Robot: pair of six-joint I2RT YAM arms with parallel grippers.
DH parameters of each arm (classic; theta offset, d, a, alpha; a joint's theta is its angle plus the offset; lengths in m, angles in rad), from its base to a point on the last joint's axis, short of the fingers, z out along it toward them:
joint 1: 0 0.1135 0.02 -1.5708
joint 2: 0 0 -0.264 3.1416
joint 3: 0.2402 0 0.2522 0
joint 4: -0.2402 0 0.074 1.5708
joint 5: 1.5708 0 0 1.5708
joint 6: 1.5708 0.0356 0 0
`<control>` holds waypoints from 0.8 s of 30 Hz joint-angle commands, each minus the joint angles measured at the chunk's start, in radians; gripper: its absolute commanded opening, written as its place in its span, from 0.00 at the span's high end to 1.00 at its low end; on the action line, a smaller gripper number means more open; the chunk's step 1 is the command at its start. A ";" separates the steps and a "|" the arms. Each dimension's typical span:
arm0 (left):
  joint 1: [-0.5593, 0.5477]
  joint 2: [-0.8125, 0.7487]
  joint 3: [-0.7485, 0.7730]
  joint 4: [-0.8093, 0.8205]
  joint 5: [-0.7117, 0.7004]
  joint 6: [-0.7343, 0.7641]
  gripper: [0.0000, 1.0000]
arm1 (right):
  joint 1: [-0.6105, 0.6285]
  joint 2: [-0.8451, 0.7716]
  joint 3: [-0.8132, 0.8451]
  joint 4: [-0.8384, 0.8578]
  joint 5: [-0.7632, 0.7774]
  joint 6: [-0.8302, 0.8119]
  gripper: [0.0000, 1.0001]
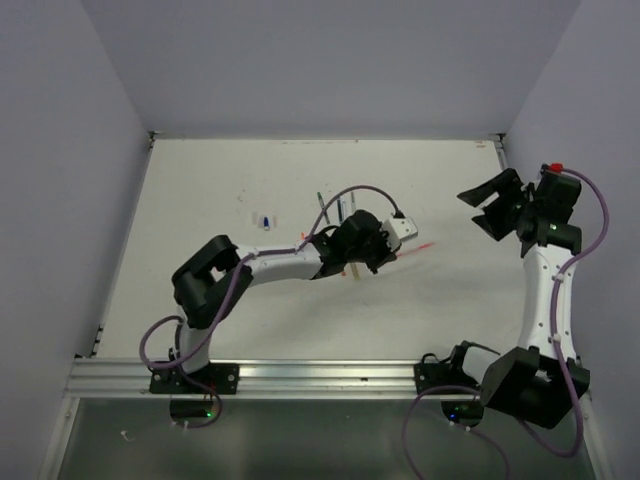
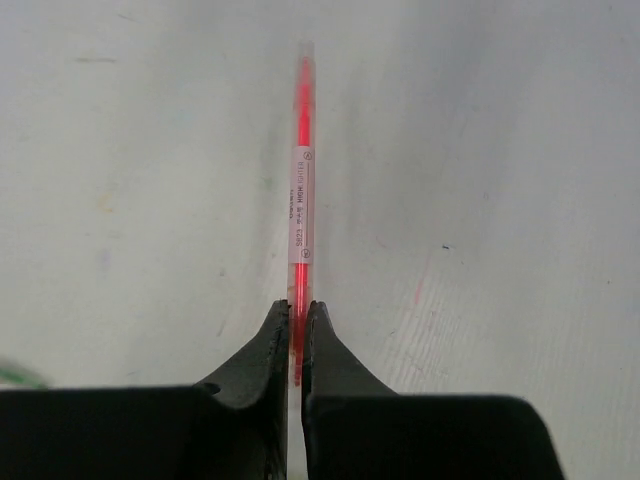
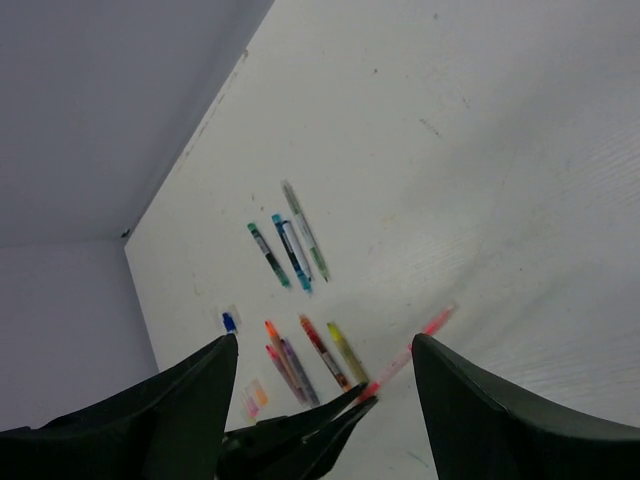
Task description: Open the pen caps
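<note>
My left gripper point(image 2: 297, 312) is shut on one end of a red pen point(image 2: 302, 190), which sticks straight out from the jaws well above the table. In the top view that gripper point(image 1: 388, 256) is mid-table and the red pen point(image 1: 418, 248) points right. My right gripper point(image 1: 480, 208) hangs open and empty at the far right, well away from the pen. Its wrist view shows the open fingers point(image 3: 190, 400) framing the red pen point(image 3: 420, 335) and loose pens point(image 3: 322, 350). A blue pen cap point(image 3: 229, 322) and pink and orange pen caps point(image 3: 252, 398) lie left of them.
Teal and blue pens point(image 3: 290, 245) lie in a group farther back, and orange, pink, purple-grey and yellow pens point(image 3: 290, 365) lie nearer my left gripper. The blue cap point(image 1: 266, 219) sits to the left. Walls enclose the table point(image 1: 200, 200) on three sides.
</note>
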 commanded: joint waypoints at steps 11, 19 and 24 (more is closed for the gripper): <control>0.025 -0.478 -0.292 0.069 -0.344 -0.284 1.00 | 0.400 0.038 -0.038 0.209 0.085 0.041 0.25; 0.059 -0.667 -0.455 0.109 -0.434 -0.321 1.00 | 0.445 0.058 -0.123 0.373 0.002 0.172 0.26; 0.062 -0.739 -0.493 0.120 -0.511 -0.341 1.00 | 0.610 0.104 -0.129 0.459 0.040 0.251 0.27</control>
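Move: The left hand already holds the pink pen by one end; the open right gripper it is heading for is about 6 cm ahead, 16 cm right and 17 cm higher. On the table 7 cm below, the yellow pen lies roughly 4 cm ahead and 9 cm left, the red-brown pen 6 cm ahead and 13 cm left. From the right hand, the pink pen's middle is some 4 cm back, 10 cm left and 20 cm below. Rising sharply at first, then swinging left over the yellow pen, the left hand carries the pink pen about 15 cm left and 12 cm up, turning some 30 degrees counter-clockwise and tilting towards level, its pinch kept. The right hand, still open, sweeps left too, about 17 cm with a brief near-halt midway, turning counter-clockwise towards the pen's free end without reaching it. ##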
